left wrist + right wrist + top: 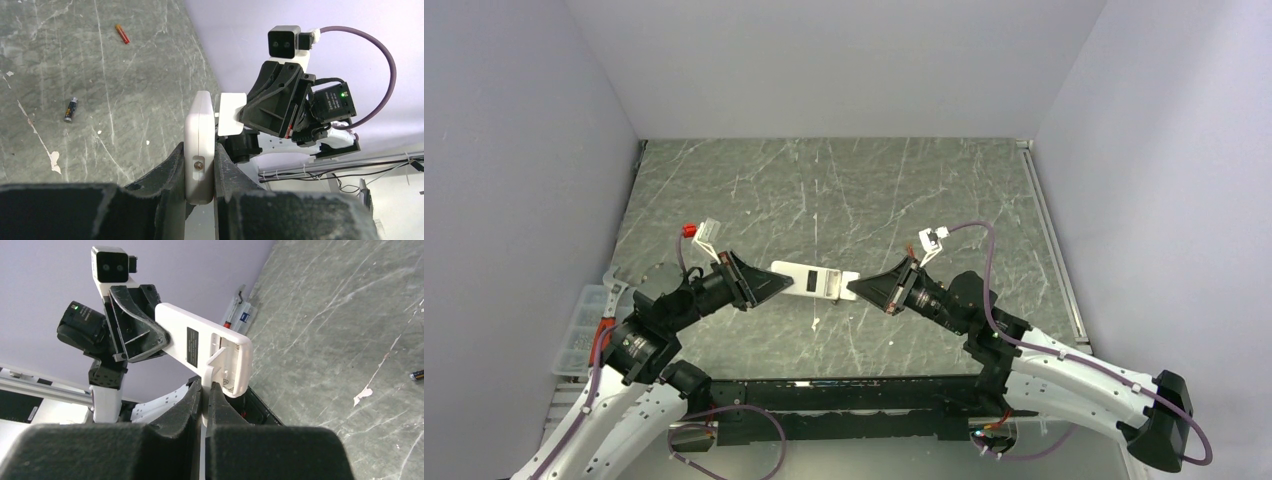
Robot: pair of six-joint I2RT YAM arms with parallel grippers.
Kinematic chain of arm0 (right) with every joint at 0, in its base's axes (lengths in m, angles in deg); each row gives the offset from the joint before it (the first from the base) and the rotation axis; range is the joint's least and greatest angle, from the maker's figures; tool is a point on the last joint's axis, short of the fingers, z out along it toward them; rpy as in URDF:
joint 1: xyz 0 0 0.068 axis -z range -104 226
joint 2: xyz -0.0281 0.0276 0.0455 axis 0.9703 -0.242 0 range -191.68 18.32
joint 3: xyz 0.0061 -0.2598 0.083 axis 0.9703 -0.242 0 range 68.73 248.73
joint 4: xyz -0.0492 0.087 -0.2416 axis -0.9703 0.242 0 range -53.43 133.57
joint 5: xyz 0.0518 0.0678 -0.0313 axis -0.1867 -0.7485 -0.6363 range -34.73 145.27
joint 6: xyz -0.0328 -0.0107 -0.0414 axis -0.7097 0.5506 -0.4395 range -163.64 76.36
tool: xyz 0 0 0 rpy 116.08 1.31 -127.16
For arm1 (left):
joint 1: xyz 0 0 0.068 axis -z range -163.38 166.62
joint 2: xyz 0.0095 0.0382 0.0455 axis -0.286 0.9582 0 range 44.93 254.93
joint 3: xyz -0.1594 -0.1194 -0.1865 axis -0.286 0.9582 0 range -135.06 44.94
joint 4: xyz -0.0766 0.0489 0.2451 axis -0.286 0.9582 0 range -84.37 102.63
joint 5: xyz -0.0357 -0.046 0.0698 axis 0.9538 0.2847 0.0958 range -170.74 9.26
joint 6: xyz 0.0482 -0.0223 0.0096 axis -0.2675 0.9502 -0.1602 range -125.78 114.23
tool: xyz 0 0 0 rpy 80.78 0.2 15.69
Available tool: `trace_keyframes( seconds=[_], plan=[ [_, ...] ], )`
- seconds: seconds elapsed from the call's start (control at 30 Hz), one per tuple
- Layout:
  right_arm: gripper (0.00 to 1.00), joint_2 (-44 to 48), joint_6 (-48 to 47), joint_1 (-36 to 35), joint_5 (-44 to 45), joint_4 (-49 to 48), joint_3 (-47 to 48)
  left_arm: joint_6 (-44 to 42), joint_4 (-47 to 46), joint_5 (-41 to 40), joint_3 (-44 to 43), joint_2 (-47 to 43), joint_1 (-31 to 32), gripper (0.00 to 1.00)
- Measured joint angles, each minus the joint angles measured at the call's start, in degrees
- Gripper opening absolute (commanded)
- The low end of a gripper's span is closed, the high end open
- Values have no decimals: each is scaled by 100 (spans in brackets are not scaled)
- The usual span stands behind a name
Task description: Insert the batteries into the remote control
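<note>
The white remote control (809, 280) hangs above the table's middle, back side up, between both arms. My left gripper (776, 283) is shut on its left end; the left wrist view has the remote (199, 125) edge-on between the pads, gripper (199, 150). My right gripper (854, 290) is shut on a thin flat white cover piece (216, 360) at the other end, which tilts up from the open compartment of the remote (186, 335), gripper (205, 387). One dark battery (71, 109) lies on the table, and a battery end (417, 374) shows at the right wrist view's edge.
A small red-orange cylinder (122, 34) lies farther off on the marbled table (824, 190). A clear plastic box (579, 335) sits at the table's left edge. A metal rail (1049, 230) runs along the right side, grey walls all round.
</note>
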Motion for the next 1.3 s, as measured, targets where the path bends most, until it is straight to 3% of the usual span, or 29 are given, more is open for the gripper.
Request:
trace_keyframes(
  seconds=[0.23,0.87,1.07,1.3],
  plan=[
    [0,76,-190,0,186,402,11,-70,92,-76,0,2,0,0],
    [0,-153,-1506,0,1539,3912,1172,-240,278,-160,9,157,0,0],
    [0,-155,-1504,188,1611,4111,1086,-254,280,-155,20,186,0,0],
    [0,-391,-1405,763,1045,3901,529,-254,278,-149,59,212,0,0]
  ],
)
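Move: The right hand, already pinching the battery cover, is bound for open table about 11 cm to its right, 4 cm ahead and some 23 cm below. The remote's middle lies 10 cm to its left and 1 cm ahead, level with it. Far below are the black battery, 4 cm left and 7 cm ahead, and the red one, 14 cm right and 20 cm ahead. From the left hand that open spot is about 25 cm right, 3 cm ahead, 24 cm below. Still pinching the battery cover, the right fingers carry it down and to the right, away from the remote, roughly 14 cm lower, 9 cm across and slightly forward, tipping some 40 degrees towards the table. The drop is fastest at the end. The left hand keeps its grip on the remote and eases down about 2.5 cm. ##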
